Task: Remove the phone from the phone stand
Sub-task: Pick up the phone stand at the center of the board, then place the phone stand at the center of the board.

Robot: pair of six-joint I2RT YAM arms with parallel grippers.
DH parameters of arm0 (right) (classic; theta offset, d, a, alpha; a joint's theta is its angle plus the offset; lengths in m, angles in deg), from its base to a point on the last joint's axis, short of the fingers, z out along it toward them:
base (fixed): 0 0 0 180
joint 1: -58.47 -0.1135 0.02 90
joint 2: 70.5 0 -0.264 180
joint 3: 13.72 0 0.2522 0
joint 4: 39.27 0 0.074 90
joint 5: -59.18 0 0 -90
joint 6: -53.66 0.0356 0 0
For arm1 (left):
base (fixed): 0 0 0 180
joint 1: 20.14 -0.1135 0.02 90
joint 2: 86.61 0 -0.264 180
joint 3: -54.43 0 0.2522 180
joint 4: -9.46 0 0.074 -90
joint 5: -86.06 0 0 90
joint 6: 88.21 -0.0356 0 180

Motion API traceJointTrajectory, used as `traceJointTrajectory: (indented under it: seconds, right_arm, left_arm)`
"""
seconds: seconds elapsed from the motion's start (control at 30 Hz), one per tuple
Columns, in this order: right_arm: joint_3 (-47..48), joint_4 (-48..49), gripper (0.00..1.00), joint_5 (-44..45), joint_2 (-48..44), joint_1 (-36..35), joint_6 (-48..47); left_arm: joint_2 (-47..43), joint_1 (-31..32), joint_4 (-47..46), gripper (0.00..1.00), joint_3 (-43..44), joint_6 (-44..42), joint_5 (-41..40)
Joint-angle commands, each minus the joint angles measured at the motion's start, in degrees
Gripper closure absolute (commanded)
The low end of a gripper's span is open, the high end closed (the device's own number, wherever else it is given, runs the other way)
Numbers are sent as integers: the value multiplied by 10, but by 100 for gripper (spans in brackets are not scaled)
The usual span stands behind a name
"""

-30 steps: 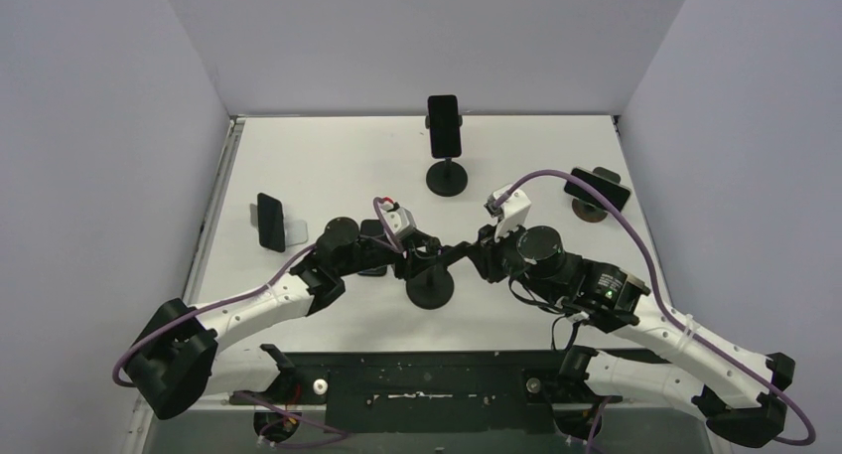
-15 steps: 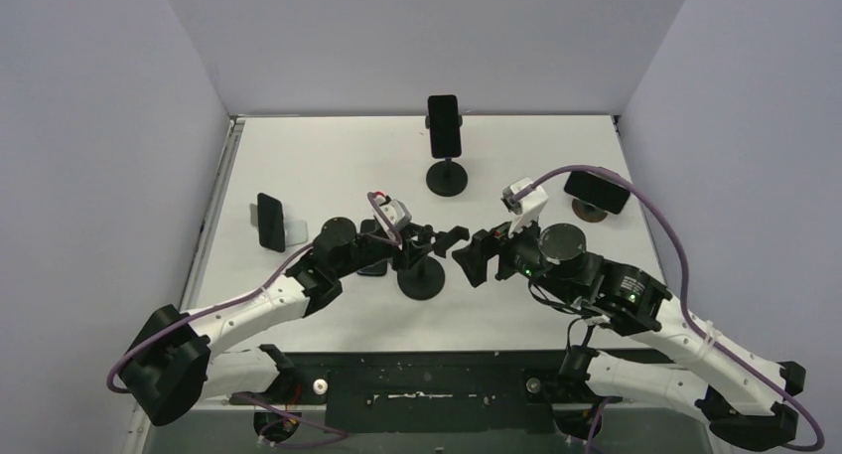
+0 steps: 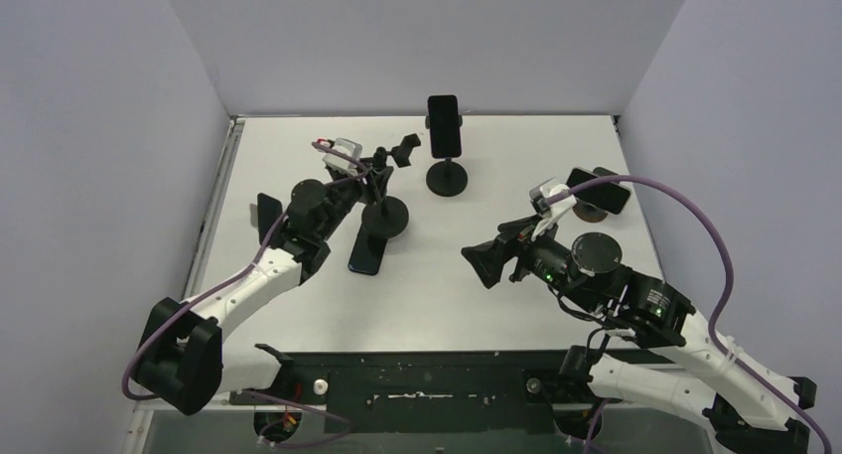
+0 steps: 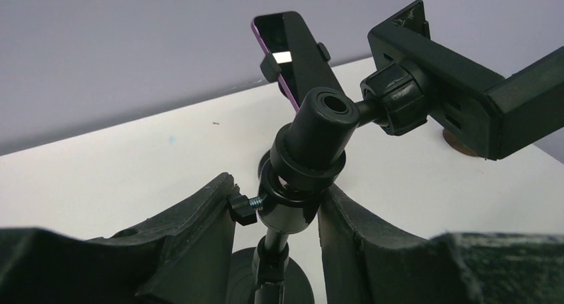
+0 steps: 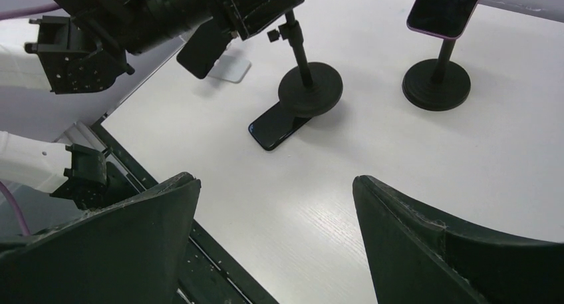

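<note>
My left gripper [image 3: 371, 180] is shut on the neck of a black phone stand [image 3: 385, 216], its fingers [image 4: 199, 237] pressing either side of the ball joint [image 4: 296, 207]. The stand's clamp head [image 4: 459, 94] holds nothing. A dark phone [image 3: 366, 251] lies flat on the table just near of the stand's round base [image 5: 310, 88]; whether base and phone touch I cannot tell. My right gripper [image 3: 485, 263] hangs open and holding nothing over bare table to the right, its fingers [image 5: 425, 231] wide apart.
A second stand [image 3: 447, 179] with a phone [image 3: 444, 124] clamped upright is at the back centre. A third phone [image 3: 599, 191] rests on a stand at the right. A phone [image 3: 268, 221] leans on a small pale holder at the left wall.
My right gripper opened, let go of the stand and drew back to the right. My left arm carried the stand toward the back and slightly left, uncovering the phone lying on the table.
</note>
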Motion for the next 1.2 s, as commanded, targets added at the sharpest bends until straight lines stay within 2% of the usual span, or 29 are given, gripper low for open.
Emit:
traceJointTrajectory:
  seconds: [0.0, 0.17, 0.5, 0.83, 1.17]
  right_arm:
    - [-7, 26, 11, -1, 6, 1, 0]
    - [-24, 32, 11, 2, -4, 0, 18]
    - [-33, 17, 12, 27, -16, 0, 45]
    - [-14, 9, 12, 32, 7, 1, 45]
    - [-7, 3, 12, 33, 19, 1, 46]
  left_arm:
    - [29, -16, -128, 100, 66, 7, -5]
    - [81, -30, -136, 100, 103, -14, -19]
    - [203, -93, -186, 100, 172, 9, -88]
    - [292, -105, -183, 100, 243, -17, -91]
    - [331, -117, -173, 100, 261, -29, -62]
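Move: The empty phone stand already hangs in the left hand. The spot it is taken to, on the board's back-left part, lies about 17 cm ahead of this hand, 6 cm left and 20 cm below. The standing phone is about 18 cm ahead and 16 cm right; the lying phone is almost underneath, 2 cm back, 4 cm left and 21 cm down. From the right hand that spot is roughly 38 cm ahead, 26 cm left and 27 cm below. The empty phone stand, still pinched at its collar by the left hand, is carried off from over the lying phone, forward some 17 cm and about 6 cm to the left, swinging some 20 degrees counter-clockwise. It sinks about 6 cm on the way, with the last bit mostly downward towards the board, left of the standing phone. The right hand, empty and open, sinks about 3 cm in place. ##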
